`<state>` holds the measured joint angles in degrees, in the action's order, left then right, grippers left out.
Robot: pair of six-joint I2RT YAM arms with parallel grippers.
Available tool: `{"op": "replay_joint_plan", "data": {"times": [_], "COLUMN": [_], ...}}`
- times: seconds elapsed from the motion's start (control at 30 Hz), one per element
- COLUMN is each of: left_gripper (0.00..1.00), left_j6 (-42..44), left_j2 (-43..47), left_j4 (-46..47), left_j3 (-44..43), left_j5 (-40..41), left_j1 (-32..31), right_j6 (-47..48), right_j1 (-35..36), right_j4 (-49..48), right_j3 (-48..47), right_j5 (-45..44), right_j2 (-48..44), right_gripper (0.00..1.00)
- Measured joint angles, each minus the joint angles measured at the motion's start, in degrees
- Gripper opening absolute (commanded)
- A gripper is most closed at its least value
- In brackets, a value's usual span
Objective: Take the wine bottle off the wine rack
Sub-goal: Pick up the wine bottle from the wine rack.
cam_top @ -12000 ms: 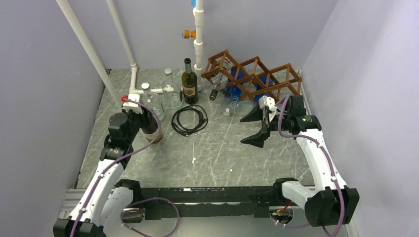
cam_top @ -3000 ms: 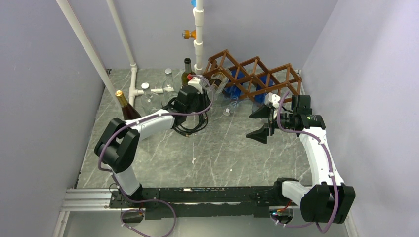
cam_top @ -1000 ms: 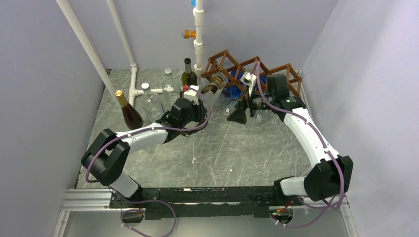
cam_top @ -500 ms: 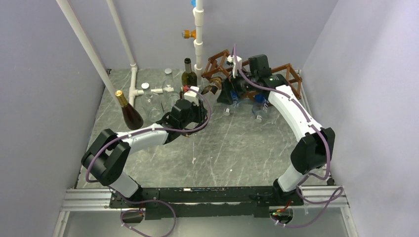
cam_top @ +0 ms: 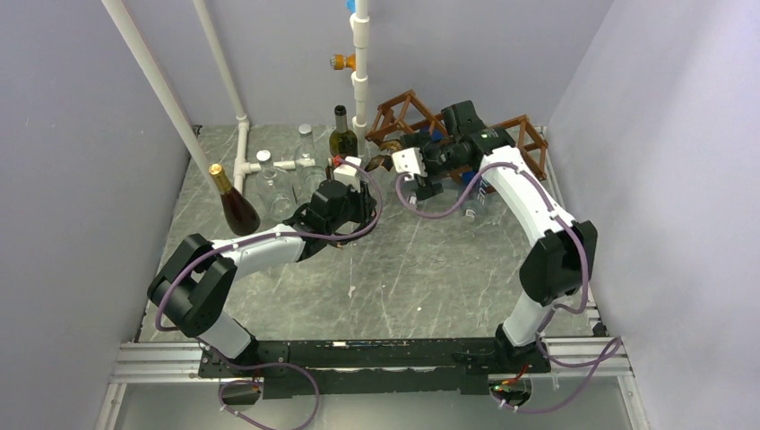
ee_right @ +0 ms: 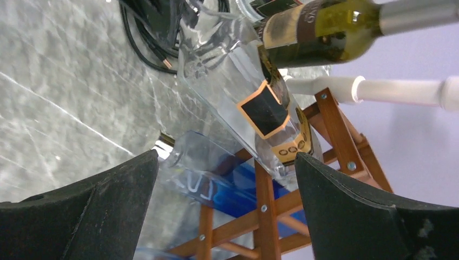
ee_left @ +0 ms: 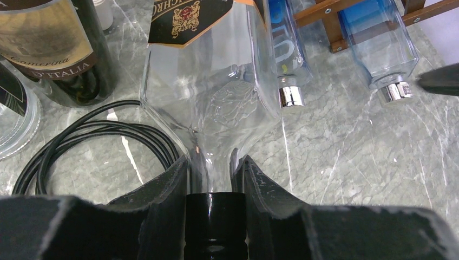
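Note:
A clear wine bottle point(ee_left: 211, 81) with a black-and-orange label point(ee_right: 264, 111) lies slanted in the left end of the brown wooden wine rack point(cam_top: 522, 134), neck pointing out toward the table. My left gripper point(ee_left: 211, 168) is shut on its neck, just past the black cap point(ee_left: 215, 222). From above, the left gripper point(cam_top: 361, 175) sits just left of the rack. My right gripper point(cam_top: 430, 175) hangs open over the rack's left half with nothing between its fingers. In the right wrist view that gripper point(ee_right: 227, 206) frames the rack's slats point(ee_right: 265, 206) and the bottle's base.
Two blue-tinted bottles point(ee_left: 379, 43) point(ee_left: 284, 49) lie in lower rack cells. A dark upright wine bottle point(cam_top: 341, 139), glass jars point(cam_top: 305, 161) and a coiled black cable point(ee_left: 81, 135) crowd the left gripper's left. A brown gold-capped bottle point(cam_top: 235, 204) stands farther left. White pipes point(cam_top: 358, 72) rise behind.
The right arm has reached back over the rack and its wrist has turned, gripper still open. The left arm has moved right toward the rack and is shut on the bottle neck.

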<state>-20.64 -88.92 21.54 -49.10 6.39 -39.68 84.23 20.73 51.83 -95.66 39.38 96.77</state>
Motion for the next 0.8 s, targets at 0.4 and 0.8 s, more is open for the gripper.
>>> {"op": "replay_joint_plan", "data": {"times": [0.4, 0.8], "left_gripper": [0.0, 0.0], "left_j6": [-0.79, -3.1], "left_j2": [0.0, 0.0], "left_j4": [-1.55, -3.04], "left_j3": [-0.83, -1.7], "left_j5": [-0.7, -2.45], "left_j1": [0.11, 0.81], "right_j6": [20.83, 25.77], "right_j1": [0.0, 1.11], "right_j4": [-7.43, -11.76], "right_j3": [2.01, 2.25], "right_j5": [1.46, 0.96], "right_j2": [5.03, 9.62], "right_gripper": [1.0, 1.0]}}
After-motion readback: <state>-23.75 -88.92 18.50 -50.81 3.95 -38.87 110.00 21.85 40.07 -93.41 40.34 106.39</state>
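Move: The left hand already pinches the neck of the clear wine bottle; the bottle's middle lies roughly 8 cm ahead, 5 cm right and level with it. From the right hand it lies about 5 cm ahead, 4 cm left and 8 cm below. From the right hand, the rack's left cell is some 12 cm ahead, 2 cm left, the upright green bottle 7 cm ahead, 13 cm left, both 12 cm lower; the blue bottle lies 3 cm ahead, 2 cm right, 17 cm down. Bring the wide-open right gripper in on the body of the clear wine bottle: go forward and down about 5 cm each and a little less to the left, turning the wrist some 25 degrees, partly counter-clockwise, so the fingers come to either side of the base end. Don't close yet. Keep the left pinch on the neck, almost still. ##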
